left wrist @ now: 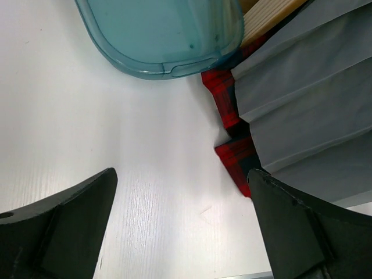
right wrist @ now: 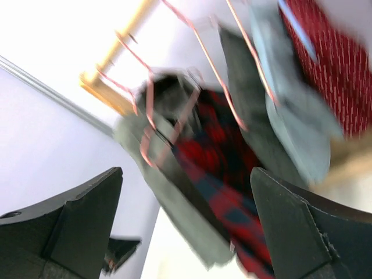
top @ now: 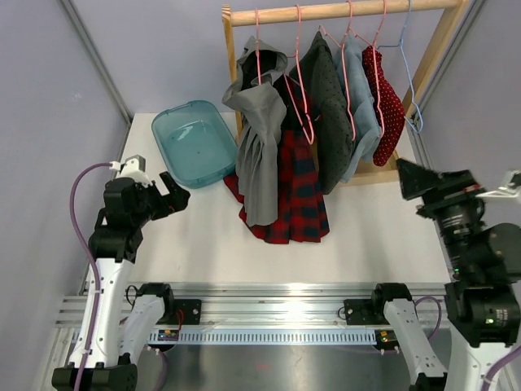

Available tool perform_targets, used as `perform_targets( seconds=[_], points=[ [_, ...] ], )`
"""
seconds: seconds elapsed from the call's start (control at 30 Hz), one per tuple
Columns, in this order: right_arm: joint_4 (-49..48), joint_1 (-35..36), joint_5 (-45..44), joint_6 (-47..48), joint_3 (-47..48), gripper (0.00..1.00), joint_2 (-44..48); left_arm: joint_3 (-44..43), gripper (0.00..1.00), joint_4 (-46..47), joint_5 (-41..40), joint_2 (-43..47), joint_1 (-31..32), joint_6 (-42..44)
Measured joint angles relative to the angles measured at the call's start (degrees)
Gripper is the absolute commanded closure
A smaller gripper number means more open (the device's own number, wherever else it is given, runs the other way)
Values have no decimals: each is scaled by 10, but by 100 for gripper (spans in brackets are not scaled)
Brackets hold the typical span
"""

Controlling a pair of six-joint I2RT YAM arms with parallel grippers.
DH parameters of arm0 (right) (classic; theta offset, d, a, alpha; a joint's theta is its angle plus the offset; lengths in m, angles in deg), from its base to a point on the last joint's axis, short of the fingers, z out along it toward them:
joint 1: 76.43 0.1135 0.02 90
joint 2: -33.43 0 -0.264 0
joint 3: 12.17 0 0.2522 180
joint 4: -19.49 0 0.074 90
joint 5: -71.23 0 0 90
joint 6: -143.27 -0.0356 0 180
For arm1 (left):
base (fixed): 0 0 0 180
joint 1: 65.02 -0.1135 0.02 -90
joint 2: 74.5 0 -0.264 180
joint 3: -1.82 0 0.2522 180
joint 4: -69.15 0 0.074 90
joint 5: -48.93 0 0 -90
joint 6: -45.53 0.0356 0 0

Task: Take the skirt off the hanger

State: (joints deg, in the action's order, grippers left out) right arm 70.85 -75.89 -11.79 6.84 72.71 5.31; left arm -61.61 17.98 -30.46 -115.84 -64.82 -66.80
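The tartan skirt (top: 297, 191) in red and dark checks hangs from a pink wire hanger (top: 301, 90) on the wooden rail, and its hem rests on the table. A grey garment partly covers its left side. My left gripper (top: 175, 194) is open and empty, well above the table to the left of the skirt. In the left wrist view its open gripper (left wrist: 181, 195) faces the skirt's hem (left wrist: 232, 157). My right gripper (top: 419, 181) is open and empty, raised to the right of the rack. Its blurred wrist view shows the gripper (right wrist: 186, 192), the skirt (right wrist: 226, 192) and the hanger (right wrist: 215, 75).
A teal plastic bin (top: 194, 142) stands left of the rack and shows in the left wrist view (left wrist: 168, 29). On the rail (top: 342, 10) hang a grey garment (top: 260, 147), a dark grey dotted one (top: 330, 106), a light blue one (top: 362, 106) and a red dotted one (top: 387, 98).
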Motion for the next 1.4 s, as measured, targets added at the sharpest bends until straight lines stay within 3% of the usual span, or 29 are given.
perform_targets(
  seconds=[0.13,0.33,0.53,0.67,0.83,0.97,1.4],
  points=[
    [-35,0,-30,84,149,1,-74,7,1,-4,-3,0,0,0],
    [-83,0,-78,188,277,1,-151,13,1,-2,-2,-2,0,0],
    [-79,0,-111,255,481,1,-354,15,1,-2,-1,-9,0,0],
    [-63,0,-137,286,559,1,-488,15,1,-2,-1,-9,2,0],
    [-21,0,-156,308,608,5,-628,15,1,-2,0,-9,6,0],
    [13,0,-165,313,621,9,-688,15,1,-2,1,-9,9,0],
    [6,0,-168,317,525,27,-657,15,1,-2,1,-11,10,0]
  ],
)
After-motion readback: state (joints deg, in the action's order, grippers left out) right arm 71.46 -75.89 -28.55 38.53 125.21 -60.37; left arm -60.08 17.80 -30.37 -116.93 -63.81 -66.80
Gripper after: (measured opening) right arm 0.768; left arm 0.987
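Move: The blue hanger at the right end of the rack is roughly 32 cm ahead of the right hand and 7 cm to its right, about level with it. The red polka-dot garment lies some 38 cm ahead and 6 cm right, the denim garment about 37 cm straight ahead, both roughly 8 cm lower. The rack's right post is around 38 cm ahead and 13 cm right, 5 cm lower. From the left hand, the hanger lies about 25 cm ahead, 57 cm right and 20 cm higher. Towards the blue hanger at the rack's right end the right hand arcs, first rising some 20 cm, then sweeping forward about 30 cm while sinking nearly all the way back, drifting 7 cm right. It rolls about 30 degrees, left side dipping, and turns slightly clockwise; once out there the wide-open fingers begin to close around the hanger's line, still well apart, no touch visible. ##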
